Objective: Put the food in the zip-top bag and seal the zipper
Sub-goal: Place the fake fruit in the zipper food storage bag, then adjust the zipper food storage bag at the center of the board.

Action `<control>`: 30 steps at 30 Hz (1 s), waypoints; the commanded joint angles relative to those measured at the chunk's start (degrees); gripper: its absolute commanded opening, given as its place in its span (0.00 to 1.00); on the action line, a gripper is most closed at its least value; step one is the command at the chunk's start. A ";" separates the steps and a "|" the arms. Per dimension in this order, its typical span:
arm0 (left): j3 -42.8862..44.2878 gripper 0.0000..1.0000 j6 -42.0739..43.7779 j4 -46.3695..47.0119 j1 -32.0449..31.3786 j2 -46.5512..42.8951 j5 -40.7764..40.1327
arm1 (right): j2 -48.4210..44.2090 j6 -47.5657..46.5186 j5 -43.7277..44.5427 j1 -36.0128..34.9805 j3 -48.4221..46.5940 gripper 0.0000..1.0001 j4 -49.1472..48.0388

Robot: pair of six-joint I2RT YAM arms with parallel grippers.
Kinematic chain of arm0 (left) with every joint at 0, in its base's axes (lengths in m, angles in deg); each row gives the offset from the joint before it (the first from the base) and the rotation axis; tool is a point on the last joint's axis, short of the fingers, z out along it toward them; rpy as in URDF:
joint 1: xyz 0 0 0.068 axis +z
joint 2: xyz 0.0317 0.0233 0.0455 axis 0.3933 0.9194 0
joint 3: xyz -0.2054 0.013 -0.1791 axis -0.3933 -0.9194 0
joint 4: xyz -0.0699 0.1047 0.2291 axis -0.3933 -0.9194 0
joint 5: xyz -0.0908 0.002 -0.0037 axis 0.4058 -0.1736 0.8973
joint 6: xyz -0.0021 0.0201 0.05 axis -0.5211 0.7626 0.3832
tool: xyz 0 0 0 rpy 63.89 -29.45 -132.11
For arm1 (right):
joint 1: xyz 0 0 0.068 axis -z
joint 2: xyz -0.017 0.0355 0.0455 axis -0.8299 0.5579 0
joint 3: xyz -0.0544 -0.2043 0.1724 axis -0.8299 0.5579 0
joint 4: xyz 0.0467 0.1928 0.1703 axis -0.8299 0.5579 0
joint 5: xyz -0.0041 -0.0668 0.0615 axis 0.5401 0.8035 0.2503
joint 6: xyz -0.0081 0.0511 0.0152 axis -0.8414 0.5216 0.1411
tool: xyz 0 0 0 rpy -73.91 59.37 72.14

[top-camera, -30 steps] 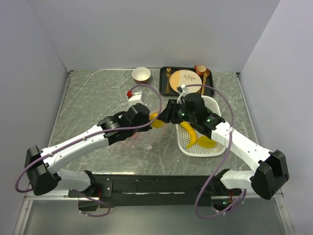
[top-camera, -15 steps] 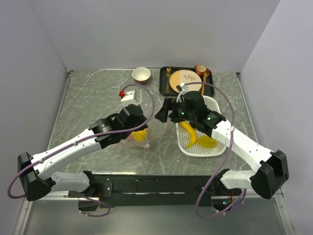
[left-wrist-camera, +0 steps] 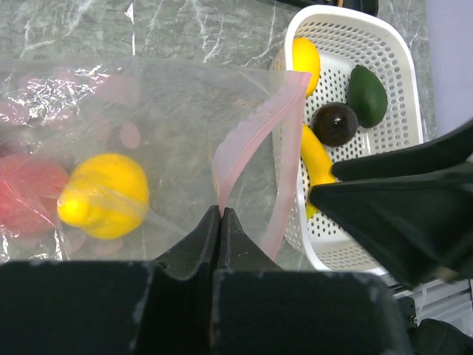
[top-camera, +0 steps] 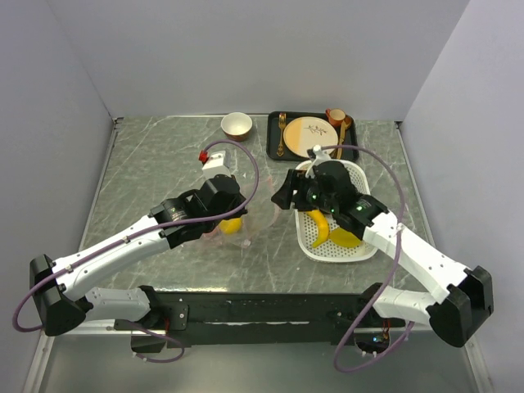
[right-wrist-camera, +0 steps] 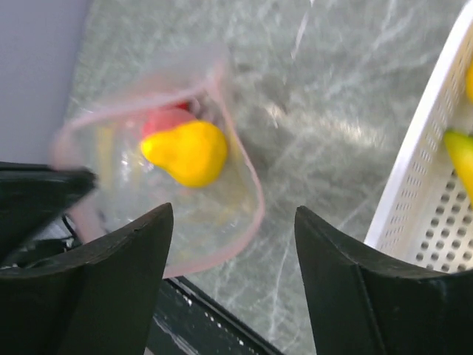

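My left gripper (left-wrist-camera: 220,212) is shut on the pale pink zipper (left-wrist-camera: 255,140) of the clear zip-top bag (left-wrist-camera: 170,111), holding its mouth up. Inside the bag lie a yellow fruit (left-wrist-camera: 103,196) and a red one (left-wrist-camera: 26,200). My right gripper (right-wrist-camera: 233,214) hangs open and empty just over the bag's mouth rim (right-wrist-camera: 255,200), between the bag and the white basket (top-camera: 360,252). More food is in the basket: a banana (left-wrist-camera: 316,159), a dark purple ball (left-wrist-camera: 334,123), a green piece (left-wrist-camera: 367,92) and a yellow round fruit (left-wrist-camera: 307,59).
At the back of the table, a dark tray (top-camera: 273,135) carries a beige plate (top-camera: 309,131), cutlery and a cup (top-camera: 336,116). A small bowl (top-camera: 237,124) stands to its left. Grey walls close in the table on three sides.
The yellow fruit that was at the bag's mouth between the grippers now lies inside the bag. My right gripper has opened and drawn back toward the basket. The left arm shifted only slightly left with the bag.
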 commanded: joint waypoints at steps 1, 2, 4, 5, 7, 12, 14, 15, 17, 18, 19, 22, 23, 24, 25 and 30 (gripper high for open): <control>2.33 0.01 -0.76 0.84 -0.01 -0.07 -1.63 | 1.67 2.93 -1.32 -0.33 2.11 0.72 -0.40; 2.25 0.01 -0.85 0.75 0.07 -0.07 -1.63 | 2.37 2.85 -1.15 -0.25 2.20 0.72 -0.66; 2.07 0.01 -0.94 1.01 -0.02 -0.24 -1.37 | 3.25 2.67 -1.76 -0.42 2.29 0.72 -1.36; 1.89 0.01 -0.77 1.10 -0.02 -0.33 -1.28 | 4.30 2.76 -1.93 -0.34 2.12 0.72 -1.71; 1.72 0.01 -0.94 1.01 -0.02 -0.33 -1.45 | 5.45 2.84 -4.21 -0.34 1.06 0.72 -2.33; 1.80 0.01 -0.76 0.57 0.07 -0.59 -1.71 | 10.72 2.93 -8.52 -0.33 -2.44 0.41 -5.50; 2.50 0.01 -0.76 -0.82 0.33 -1.21 -2.41 | 13.18 2.76 -10.63 -0.33 -4.47 0.16 -5.50; 2.86 0.01 -0.76 -1.44 0.68 -1.64 -2.77 | 13.71 2.67 -10.99 -0.42 -6.91 0.09 -5.50; 3.47 0.01 -0.42 -2.85 2.96 -4.10 -3.21 | 14.42 1.71 -11.25 -0.51 -9.91 0.00 -4.62; 3.65 0.01 0.11 -3.12 4.19 -5.15 -3.04 | 14.59 1.35 -11.17 -0.60 -13.58 0.00 -4.10; 3.82 0.01 0.64 -3.47 5.51 -7.95 -2.95 | 15.12 0.92 -11.16 -0.68 -15.62 0.00 -3.83; 5.31 0.01 3.18 -5.40 11.31 -12.53 -3.03 | 17.48 -0.32 -13.00 -0.95 -24.05 0.00 -2.69; 6.71 0.01 4.32 -6.45 13.41 -13.33 -3.38 | 18.37 -0.75 -15.62 -1.04 -26.16 0.00 -2.60; 7.68 0.01 4.77 -8.72 14.13 -13.95 -4.86 | 19.51 -0.93 -16.78 -1.82 -30.27 0.00 -2.68; 8.74 0.01 4.95 -10.31 14.57 -14.65 -5.75 | 21.95 -1.02 -17.75 -2.35 -32.40 0.00 -2.25; 11.65 0.01 3.55 -14.19 14.84 -16.85 -8.74 | 28.30 -2.52 -18.46 -6.48 -41.73 0.01 1.97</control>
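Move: The right hand hovers open just over the free part of the bag's pink rim: the edge it will pinch is about 3 cm to its left, level fore and aft, and some 6 cm below. The yellow fruit in the bag is roughly 14 cm left and 7 cm back, the banana 12 cm right and 7 cm back, both about 13 cm lower. From the left hand, already pinching the rim, that free edge is some 7 cm right, 3 cm ahead and a few centimetres lower. The right fingers close on the free edge of the bag's mouth after dipping about 6 cm and easing left, then haul it steeply up some 20 cm from there, swinging left and a little forward. The left hand, keeping its pinch, waits and then sweeps about 13 cm left and as far up along with it; both wrists turn nearly 20 degrees counter-clockwise and tip upward. ##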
